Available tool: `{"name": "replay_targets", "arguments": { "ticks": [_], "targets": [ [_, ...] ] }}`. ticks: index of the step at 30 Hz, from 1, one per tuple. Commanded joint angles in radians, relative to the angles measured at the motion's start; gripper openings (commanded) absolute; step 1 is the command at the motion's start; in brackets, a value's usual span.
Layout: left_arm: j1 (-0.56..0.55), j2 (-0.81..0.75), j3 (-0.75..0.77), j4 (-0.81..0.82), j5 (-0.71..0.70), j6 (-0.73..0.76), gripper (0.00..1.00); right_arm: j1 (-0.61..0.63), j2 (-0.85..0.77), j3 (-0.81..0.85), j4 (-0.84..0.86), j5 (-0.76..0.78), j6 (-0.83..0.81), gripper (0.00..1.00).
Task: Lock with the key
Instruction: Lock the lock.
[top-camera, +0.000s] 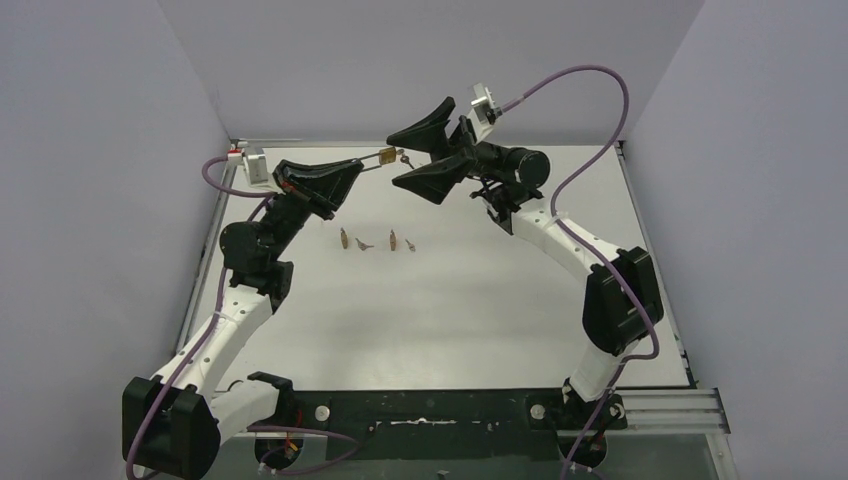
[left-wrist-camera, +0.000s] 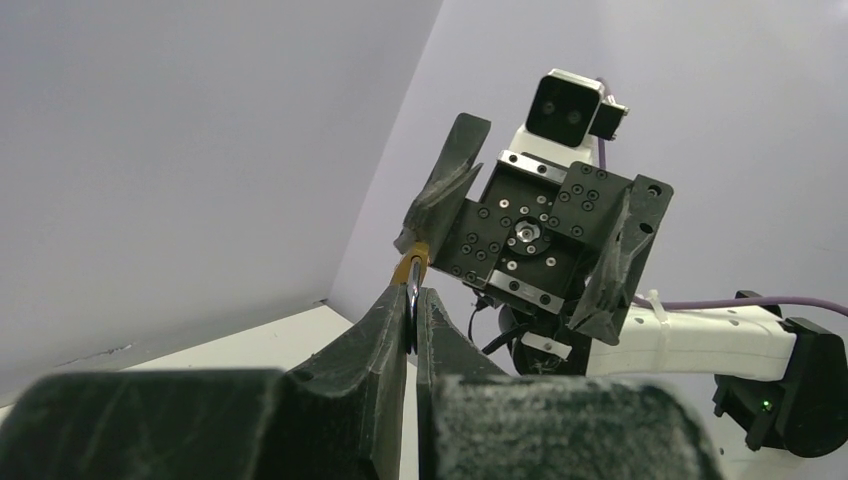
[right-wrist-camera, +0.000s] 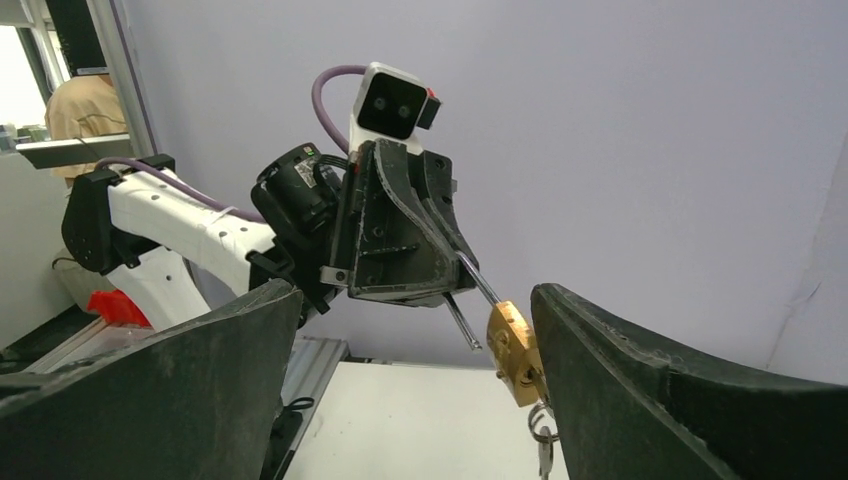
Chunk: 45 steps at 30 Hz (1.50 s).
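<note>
A brass padlock (top-camera: 385, 156) is held in the air at the back of the table. My left gripper (top-camera: 358, 167) is shut on its steel shackle (right-wrist-camera: 480, 285); the shackle is open, with one leg free of the body. In the left wrist view the gripper (left-wrist-camera: 413, 292) pinches the shackle, with the padlock (left-wrist-camera: 411, 266) just past its tips. A key on a ring (right-wrist-camera: 541, 430) hangs at the padlock's (right-wrist-camera: 512, 347) lower end. My right gripper (right-wrist-camera: 415, 300) is wide open around the padlock, which is close to its right finger (right-wrist-camera: 660, 390). It also shows in the top view (top-camera: 396, 158).
Several small brown objects (top-camera: 376, 241) lie in a row on the white table (top-camera: 480, 310) below the grippers. Grey walls close in the back and both sides. The left wrist camera (right-wrist-camera: 392, 102) faces my right gripper at close range.
</note>
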<state>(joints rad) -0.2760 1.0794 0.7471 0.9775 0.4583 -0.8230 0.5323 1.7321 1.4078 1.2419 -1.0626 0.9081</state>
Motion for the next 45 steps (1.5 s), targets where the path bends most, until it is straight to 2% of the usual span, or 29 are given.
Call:
{"name": "replay_targets", "arguments": {
  "ticks": [1,9,14,18,24,35,45],
  "targets": [
    [0.001,-0.012,0.057,0.081,0.007,-0.015,0.00,0.006,0.024,0.053,0.005,0.023,-0.055,0.88],
    [0.004,-0.027,0.054,0.078,0.003,-0.019,0.00,0.013,0.062,0.101,0.000,0.022,-0.043,0.87],
    [0.008,-0.022,0.054,0.077,-0.003,-0.018,0.00,0.017,0.064,0.106,-0.003,0.014,-0.035,0.76],
    [0.019,-0.025,0.043,0.078,-0.019,-0.018,0.00,0.017,0.061,0.102,-0.016,0.007,-0.037,0.73],
    [0.022,-0.029,0.042,0.082,-0.020,-0.021,0.00,0.016,0.071,0.104,-0.026,-0.004,-0.028,0.62],
    [0.024,-0.031,0.040,0.086,-0.024,-0.023,0.00,0.020,0.093,0.121,-0.021,-0.020,0.004,0.57],
    [0.026,-0.027,0.035,0.087,-0.020,-0.015,0.00,0.021,0.113,0.145,-0.027,-0.025,0.026,0.44]
  ]
}}
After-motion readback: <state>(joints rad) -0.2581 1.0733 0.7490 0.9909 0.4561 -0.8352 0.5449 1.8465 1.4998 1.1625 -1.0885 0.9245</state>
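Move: The open padlock's body is about 3 cm ahead of the right hand, 2 cm to its left and 2 cm below, close to the forward finger. Its hanging keys are some 3 cm ahead of that hand, 1 cm to its right and 4 cm below; the left gripper's fingertips, shut on the shackle, are level with it, about 8 cm to its left and 4 cm lower. From the left hand the body is about 3 cm ahead, 6 cm to the right and 2 cm up. Ease the right gripper forward and down about 2.5 cm each and some 2 cm left, most of the forward reach coming early, so that its fingers straddle the padlock body. Close it from nearly wide open to about half, forward finger right beside the body. Keep the left gripper almost still, holding the shackle. ##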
